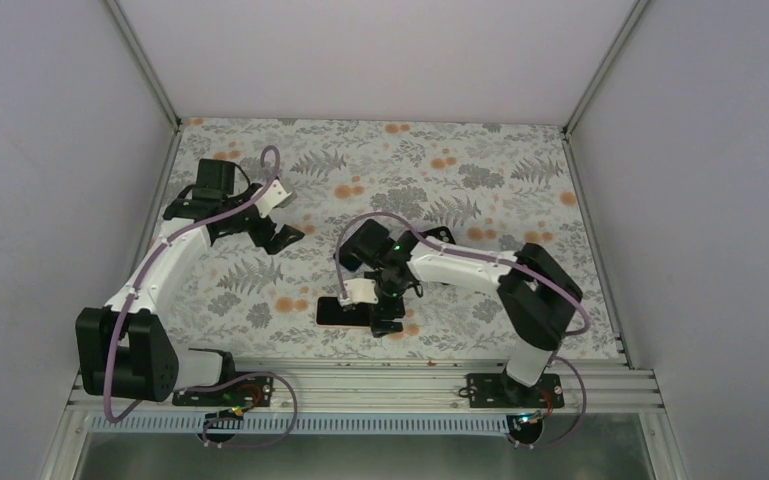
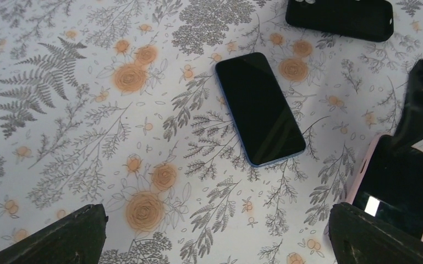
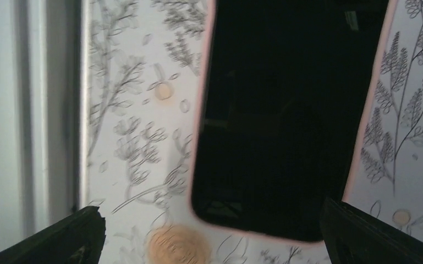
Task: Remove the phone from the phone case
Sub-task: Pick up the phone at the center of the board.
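The phone (image 3: 286, 110) lies screen up on the table, still seated in the phone case (image 3: 253, 231), whose thin salmon-pink rim shows round its edges. From above it is a dark slab (image 1: 343, 311) near the front rail. My right gripper (image 3: 212, 212) hovers open just over the phone's near end, one finger to each side, holding nothing. In the top view this gripper (image 1: 385, 315) covers the phone's right part. The left gripper (image 2: 215, 214) is open above bare table at the left (image 1: 285, 238). At the right edge of its view lie the cased phone (image 2: 401, 181) and the pink rim (image 2: 357, 176).
A second black phone with a blue edge (image 2: 259, 107) lies flat left of the cased one. A black slab (image 2: 338, 17) lies farther back. The metal front rail (image 1: 360, 385) runs close to the cased phone. White walls enclose the floral table (image 1: 460, 160).
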Available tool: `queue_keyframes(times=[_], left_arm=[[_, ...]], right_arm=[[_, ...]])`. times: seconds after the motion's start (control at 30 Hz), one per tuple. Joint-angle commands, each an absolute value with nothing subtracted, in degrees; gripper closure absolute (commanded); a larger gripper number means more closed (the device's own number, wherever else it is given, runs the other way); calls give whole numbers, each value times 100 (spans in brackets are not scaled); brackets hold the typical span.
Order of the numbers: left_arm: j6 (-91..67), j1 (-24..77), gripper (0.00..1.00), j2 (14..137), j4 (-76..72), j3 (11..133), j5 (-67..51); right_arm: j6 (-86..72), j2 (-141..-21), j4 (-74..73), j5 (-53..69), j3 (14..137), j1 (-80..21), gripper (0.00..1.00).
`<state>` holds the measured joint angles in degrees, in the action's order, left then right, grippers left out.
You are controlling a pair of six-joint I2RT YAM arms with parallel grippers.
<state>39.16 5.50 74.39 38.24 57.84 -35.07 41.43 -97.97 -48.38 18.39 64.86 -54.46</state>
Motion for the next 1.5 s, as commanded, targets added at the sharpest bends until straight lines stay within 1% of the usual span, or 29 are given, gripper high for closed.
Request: queue_keyframes(times=[0.0, 0.17, 0.43, 0.63, 0.87, 1.13, 1.4, 1.47], left_arm=[[3538, 468, 0, 7377, 3432, 5578, -3929], [3277, 418, 0, 7269, 3130, 5421, -3663], [3282, 335, 0, 7286, 3075, 5361, -3691], [3227, 325, 0, 7277, 2958, 5218, -3630], [3144, 317, 0, 7270, 2903, 5187, -3442], [3043, 308, 0, 7277, 2850, 5142, -3295], [3001, 304, 0, 7348, 2819, 5107, -3266], [3000, 309, 0, 7371, 2837, 5106, -3276]], right_arm=[[3830, -10291, -4417, 1308, 6973, -5561, 0], [3747, -10706, -4524, 1405, 7362, -5572, 0], [3828, -11038, -4777, 1697, 7544, -5588, 0], [3652, -11152, -4724, 1532, 7650, -5671, 0], [3341, -11381, -4563, 916, 7768, -5854, 0], [3335, -11487, -4478, 784, 7638, -6000, 0], [3254, -11479, -3876, -312, 7181, -6168, 0], [3266, -11473, -3823, -325, 7135, -6170, 1]])
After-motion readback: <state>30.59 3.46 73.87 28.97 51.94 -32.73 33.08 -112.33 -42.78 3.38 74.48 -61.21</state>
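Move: The phone in the pink case lies crosswise, its middle some 8 cm to the left of the right hand, about 3 cm ahead and 5 cm below. The blue-edged phone lies about 21 cm ahead and 4 cm left of that hand, the empty black case 18 cm ahead and 15 cm to its right, both about 5 cm lower. From the left hand the pink-cased phone is roughly 13 cm back, 17 cm to the right and 17 cm below. The open right fingers come down astride the long edges of the pink-cased phone near its right end; whether they touch can't be seen. The hand goes about 5 cm left, 4 cm down and 3 cm forward, quickly at first, then creeping as the wrist straightens to point the fingers nearly straight down. The left hand, also open, drifts some 3 cm down, left and forward. ##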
